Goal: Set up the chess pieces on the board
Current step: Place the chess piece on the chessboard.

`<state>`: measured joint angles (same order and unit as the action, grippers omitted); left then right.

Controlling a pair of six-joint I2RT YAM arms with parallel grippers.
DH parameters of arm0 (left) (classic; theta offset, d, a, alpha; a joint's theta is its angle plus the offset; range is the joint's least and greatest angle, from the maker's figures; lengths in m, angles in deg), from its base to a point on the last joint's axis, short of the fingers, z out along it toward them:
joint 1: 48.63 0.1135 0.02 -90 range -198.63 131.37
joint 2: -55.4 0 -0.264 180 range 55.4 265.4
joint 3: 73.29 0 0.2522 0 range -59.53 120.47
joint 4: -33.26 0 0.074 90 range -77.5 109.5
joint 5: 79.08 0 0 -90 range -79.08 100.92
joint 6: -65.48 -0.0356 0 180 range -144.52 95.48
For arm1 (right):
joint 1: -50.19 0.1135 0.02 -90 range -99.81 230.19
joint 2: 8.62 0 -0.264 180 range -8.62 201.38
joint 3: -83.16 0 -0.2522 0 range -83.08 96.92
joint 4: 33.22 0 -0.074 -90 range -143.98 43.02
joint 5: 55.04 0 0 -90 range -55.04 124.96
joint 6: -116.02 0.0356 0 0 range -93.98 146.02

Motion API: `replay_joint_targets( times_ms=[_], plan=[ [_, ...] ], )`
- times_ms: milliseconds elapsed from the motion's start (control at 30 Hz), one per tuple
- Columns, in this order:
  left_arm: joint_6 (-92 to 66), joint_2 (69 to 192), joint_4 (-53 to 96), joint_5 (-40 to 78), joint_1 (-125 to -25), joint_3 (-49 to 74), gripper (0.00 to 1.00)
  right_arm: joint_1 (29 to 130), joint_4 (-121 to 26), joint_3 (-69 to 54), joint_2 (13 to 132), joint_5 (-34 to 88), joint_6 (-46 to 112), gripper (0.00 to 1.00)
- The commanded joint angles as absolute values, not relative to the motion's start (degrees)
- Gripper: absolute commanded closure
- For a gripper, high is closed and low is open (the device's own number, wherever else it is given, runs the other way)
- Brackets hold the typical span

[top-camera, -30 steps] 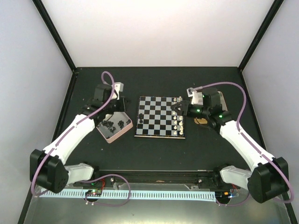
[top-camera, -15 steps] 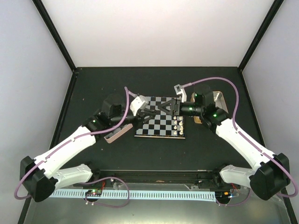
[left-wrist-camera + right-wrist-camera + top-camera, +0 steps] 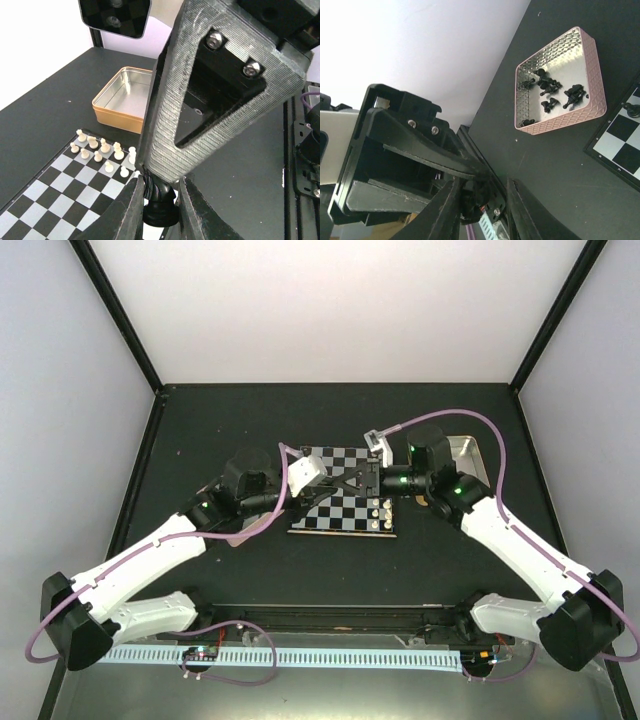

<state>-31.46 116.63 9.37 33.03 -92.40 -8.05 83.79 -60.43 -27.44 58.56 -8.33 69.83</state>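
Note:
Over the board [image 3: 330, 510], both grippers meet at one black chess piece [image 3: 161, 206]. My left gripper [image 3: 159, 200] is shut on the piece's lower body and base. My right gripper [image 3: 482, 200] reaches in from the opposite side. Its broad grey finger [image 3: 215, 85] lies against the piece's top. In the right wrist view the piece [image 3: 476, 199] rests against one right finger and a gap stays to the other. More black chess pieces [image 3: 551, 89] lie in the pink-rimmed tin [image 3: 598, 85]. One black piece [image 3: 632, 107] stands on the board's edge.
White pieces [image 3: 102, 150] stand in two rows along the board's right side [image 3: 380, 510]. An empty gold-rimmed tin [image 3: 125, 100] sits just beyond them [image 3: 468, 452]. The left arm [image 3: 170, 535] crosses over where the pink tin lies.
My left gripper came from the pink tin to above the board with the black piece. My right gripper moved left to meet it, and its jaws widened, then narrowed around the piece.

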Motion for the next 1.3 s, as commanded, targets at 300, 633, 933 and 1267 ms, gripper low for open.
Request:
replay_joint_targets(
  times_ms=[300,633,933,1267],
  plan=[
    [-33.8,115.6,11.0,31.5,-93.5,-7.8,0.86,85.7,-57.2,-26.8,58.1,-9.3,71.2,0.99],
    [-17.0,104.1,-3.6,7.9,-93.7,-9.3,0.19,85.8,-60.1,-25.9,56.5,6.2,55.3,0.99],
    [-7.5,89.2,-8.3,-6.4,-93.5,-14.6,0.05,94.3,-62.8,-23.7,64.7,25.8,41.8,0.99],
    [-4.3,88.1,-9.9,-17.4,-93.0,-13.1,0.01,103.7,-63.2,-19.0,83.0,35.8,44.7,0.99]
  ],
)
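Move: The black chess piece is at both hand points, held by the left fingers, with the right fingers around it and not yet shut. Its likely place, the near end of the board's left column, lies about 4 cm ahead, 7 cm left and 17 cm below the right hand; two black pieces already stand 3 and 5 cm beyond that place. From the left hand, the pink box is some 17 cm left, 5 cm ahead and 17 cm below. The black chess piece changes hands in the air: the right fingers finish closing on it, then the left fingers open wide and let go. The left hand backs off some 17 cm to the left towards the pink box, swinging counter-clockwise. The right hand carries the piece down about 11 cm, also left and a little forward, towards the board's near left corner, the fingers tipping steeply downward. ##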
